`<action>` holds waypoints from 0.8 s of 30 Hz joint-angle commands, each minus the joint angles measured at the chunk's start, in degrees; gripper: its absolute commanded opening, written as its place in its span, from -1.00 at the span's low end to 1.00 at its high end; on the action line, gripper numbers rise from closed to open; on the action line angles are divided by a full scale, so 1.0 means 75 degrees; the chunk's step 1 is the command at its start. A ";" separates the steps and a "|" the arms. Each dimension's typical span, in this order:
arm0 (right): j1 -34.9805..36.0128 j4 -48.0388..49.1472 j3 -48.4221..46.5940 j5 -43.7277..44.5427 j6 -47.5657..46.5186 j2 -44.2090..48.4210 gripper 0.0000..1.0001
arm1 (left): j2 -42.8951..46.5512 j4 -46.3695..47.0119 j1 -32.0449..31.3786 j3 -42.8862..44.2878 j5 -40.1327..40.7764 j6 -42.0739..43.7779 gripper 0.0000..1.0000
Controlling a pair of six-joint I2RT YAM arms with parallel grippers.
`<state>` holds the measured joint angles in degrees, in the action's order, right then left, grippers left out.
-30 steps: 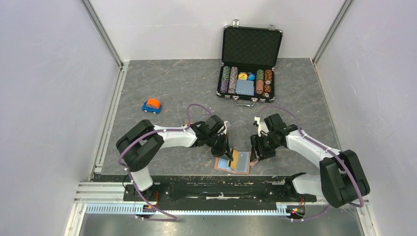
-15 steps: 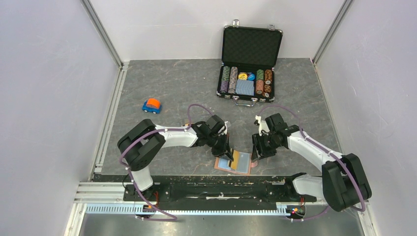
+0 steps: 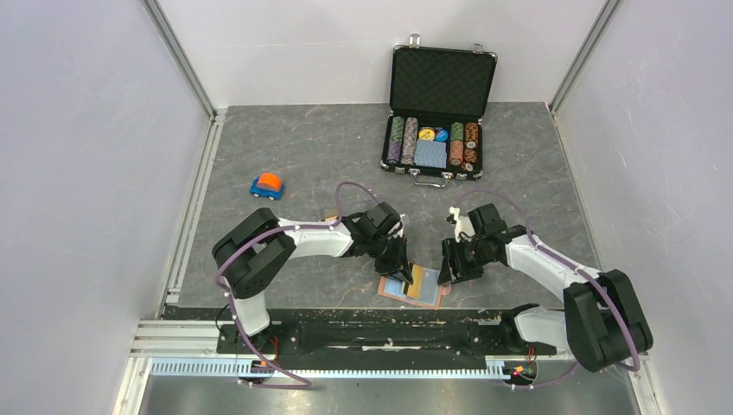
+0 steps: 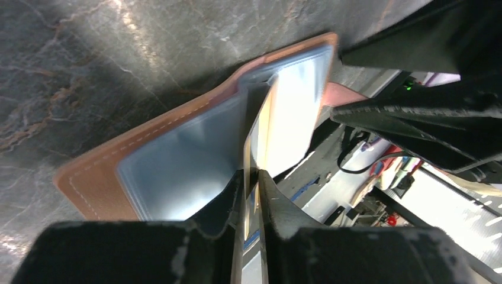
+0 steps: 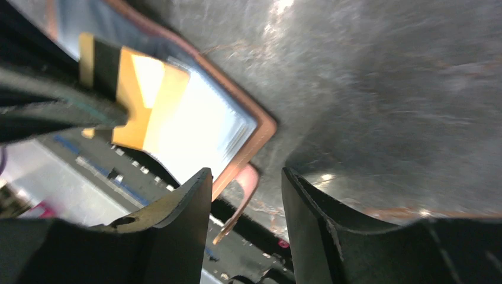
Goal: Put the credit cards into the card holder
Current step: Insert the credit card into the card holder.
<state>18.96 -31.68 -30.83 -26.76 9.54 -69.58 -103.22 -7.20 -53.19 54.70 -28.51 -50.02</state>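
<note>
The card holder (image 3: 406, 300), tan leather with blue sleeves, lies open near the table's front edge. My left gripper (image 3: 401, 266) stands over its left half. In the left wrist view the left gripper (image 4: 251, 171) has its jaws nearly together round a gold credit card (image 4: 260, 118). The card stands on edge with its far end down among the sleeves of the card holder (image 4: 89, 177). My right gripper (image 3: 448, 272) hangs at the holder's right edge. In the right wrist view the right gripper (image 5: 245, 174) is open, with the snap tab (image 5: 243, 195) loose between its fingers. That view also shows the credit card (image 5: 136, 100).
An open black poker-chip case (image 3: 439, 104) with chips and a blue deck stands at the back. A small blue and orange toy car (image 3: 267, 185) sits at the left. The black front rail (image 3: 380, 318) runs just in front of the holder.
My left arm has shifted slightly to the right with the card over the holder. The right gripper has stayed beside the holder's right edge.
</note>
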 commanded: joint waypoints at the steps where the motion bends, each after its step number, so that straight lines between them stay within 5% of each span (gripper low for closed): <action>1: -0.0020 0.0495 0.0437 -0.0180 0.0141 -0.0309 -0.05 | -0.0171 -0.0704 -0.0141 0.0380 0.0456 0.0598 -0.57; 10: -0.0021 0.0845 0.0654 -0.0277 0.0283 -0.0587 -0.43 | -0.0379 -0.2542 -0.0451 0.1367 0.1342 0.1333 -0.10; 24: -0.0014 0.0887 0.0643 -0.0354 0.0275 -0.0620 -0.86 | -0.1459 -0.4321 -0.1027 0.3111 0.1754 0.2210 0.04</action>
<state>18.65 -25.32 -27.29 -31.42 12.43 -73.23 -111.79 -36.14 -59.48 75.20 -16.05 -37.65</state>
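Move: Just to the right of the left fingers, which still pinch the gold card's left edge, lies the card holder's right pocket, its middle about 5 cm right, 2 cm back and 3 cm below. The part-inserted card's middle is some 2 cm right, level fore and aft, 2 cm below. From the open right fingers the holder's strap lies about 1 cm back, 1 cm left and 2 cm down; the pocket is 6 cm left, 1 cm back and 2 cm below. Opening around the gold card's edge, the left fingers let go while that hand sinks about 1 cm, easing slightly back, and swings to point more steeply down, some 20 degrees, with a slight clockwise turn. The right hand drops about 1.5 cm, moving left and back about 1 cm each, and shuts its fingers on the strap at the holder's right edge. ##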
